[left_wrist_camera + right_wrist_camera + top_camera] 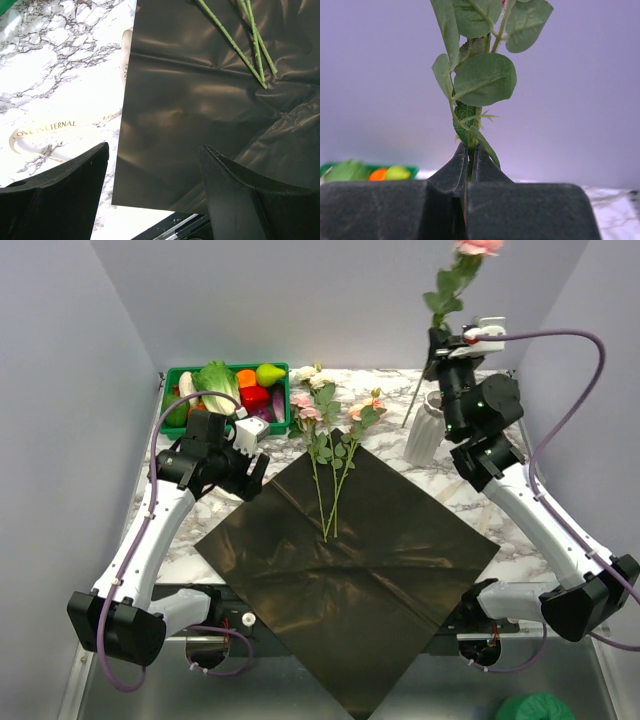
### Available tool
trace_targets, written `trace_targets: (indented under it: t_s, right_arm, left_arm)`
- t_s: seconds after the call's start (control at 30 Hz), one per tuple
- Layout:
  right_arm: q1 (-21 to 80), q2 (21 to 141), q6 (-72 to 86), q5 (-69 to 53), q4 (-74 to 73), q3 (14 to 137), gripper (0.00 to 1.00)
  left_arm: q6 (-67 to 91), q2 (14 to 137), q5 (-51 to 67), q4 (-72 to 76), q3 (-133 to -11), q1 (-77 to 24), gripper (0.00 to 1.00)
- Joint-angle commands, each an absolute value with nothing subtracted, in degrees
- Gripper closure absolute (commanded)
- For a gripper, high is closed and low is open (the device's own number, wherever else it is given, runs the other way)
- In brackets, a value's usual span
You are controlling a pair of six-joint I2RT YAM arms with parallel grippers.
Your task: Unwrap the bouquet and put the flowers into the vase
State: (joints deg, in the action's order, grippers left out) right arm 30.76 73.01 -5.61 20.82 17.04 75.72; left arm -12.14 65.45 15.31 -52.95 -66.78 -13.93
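Note:
The bouquet lies undone. Its dark paper [345, 560] is spread flat as a diamond, and several flowers [330, 445] rest across its far corner, stems pointing toward me. My right gripper [439, 340] is raised high and shut on the stem of one pink rose [478, 246], which stands upright. In the right wrist view the jaws [470, 150] pinch the stem just under its leaves [482, 80]. The stem's lower end hangs just left of the white ribbed vase [424, 432]. My left gripper [252, 472] hovers open over the paper's left edge [200, 110], holding nothing.
A green crate of toy vegetables [226, 390] stands at the back left. A cream ribbon printed "LOVE IS ETERNAL" [45, 127] lies on the marble left of the paper. The paper's near corner overhangs the table's front edge.

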Motion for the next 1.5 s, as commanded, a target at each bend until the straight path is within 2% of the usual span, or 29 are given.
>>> trace_targets:
  t_s: [0.0, 0.27, 0.57, 0.9, 1.07, 1.13, 1.17, 1.23, 1.27, 1.33, 1.37, 1.47]
  right_arm:
    - [25.8, 72.3, -18.1, 24.1, 35.3, 74.1, 0.99]
    - [18.6, 75.1, -20.2, 24.5, 41.7, 74.9, 0.99]
    - [17.2, 79.5, -18.8, 25.0, 47.6, 70.9, 0.99]
    - [17.2, 80.0, -17.8, 24.2, 47.8, 63.4, 0.99]
    - [17.2, 77.9, -12.9, 21.9, 40.9, 61.4, 0.99]
    - [17.3, 76.6, -9.5, 18.9, 34.7, 61.3, 0.91]
    - [17.4, 75.9, -8.4, 18.3, 32.8, 61.1, 0.76]
    - [17.6, 73.5, -4.9, 17.8, 28.0, 59.6, 0.60]
    - [17.9, 72.4, -3.8, 18.0, 26.6, 58.8, 0.42]
    - [18.7, 68.8, -1.4, 18.9, 25.1, 55.0, 0.26]
    - [19.7, 67.2, -0.8, 18.9, 24.4, 53.5, 0.21]
    - [22.6, 62.0, -0.2, 19.4, 20.8, 49.2, 0.16]
  left_arm:
    - [-11.5, 64.3, 15.2, -52.6, -66.1, -13.6, 0.19]
    - [-12.1, 64.0, 15.0, -52.0, -64.6, -13.5, 0.19]
    - [-12.7, 64.4, 15.4, -53.0, -65.2, -13.5, 0.19]
    - [-12.9, 63.6, 15.1, -52.8, -65.2, -13.5, 0.19]
    - [-12.7, 62.8, 15.3, -52.7, -65.0, -13.5, 0.19]
    - [-12.5, 62.7, 15.3, -52.8, -65.1, -13.5, 0.19]
    - [-12.4, 62.6, 15.3, -52.9, -65.3, -13.5, 0.19]
    - [-12.3, 62.5, 15.3, -52.7, -65.6, -13.4, 0.19]
    - [-12.3, 62.3, 15.2, -52.7, -65.7, -13.4, 0.19]
    - [-11.9, 62.1, 15.2, -52.5, -65.8, -13.4, 0.19]
    - [-11.7, 62.2, 15.6, -52.6, -65.9, -13.4, 0.19]
    - [-11.2, 62.1, 15.9, -52.6, -66.4, -13.4, 0.19]
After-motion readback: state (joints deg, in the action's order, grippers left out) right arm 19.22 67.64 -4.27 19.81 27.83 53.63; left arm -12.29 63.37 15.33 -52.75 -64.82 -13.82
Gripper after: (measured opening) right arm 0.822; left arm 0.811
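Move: The right hand holds a pink flower stem high up. The vase it is bound for stands about 6 cm ahead and 8 cm to its right, its middle some 34 cm below. The white bottle is roughly 14 cm to the right of the vase and 3 cm farther out; the remaining flowers lie about 16 cm left and 5 cm ahead of the hand, 45 below. From the left hand the vase is about 20 cm ahead, 38 right and 7 below. Rightwards and up first, the right hand swings the held stem about 11 cm across to the vase, the fingers turning clockwise some 20 degrees and tipping further up. Then it goes forward and steeply down, feeding the stem into the vase mouth; the fingers open wide, letting go, and draw back about 5 cm while still sinking and levelling out. ##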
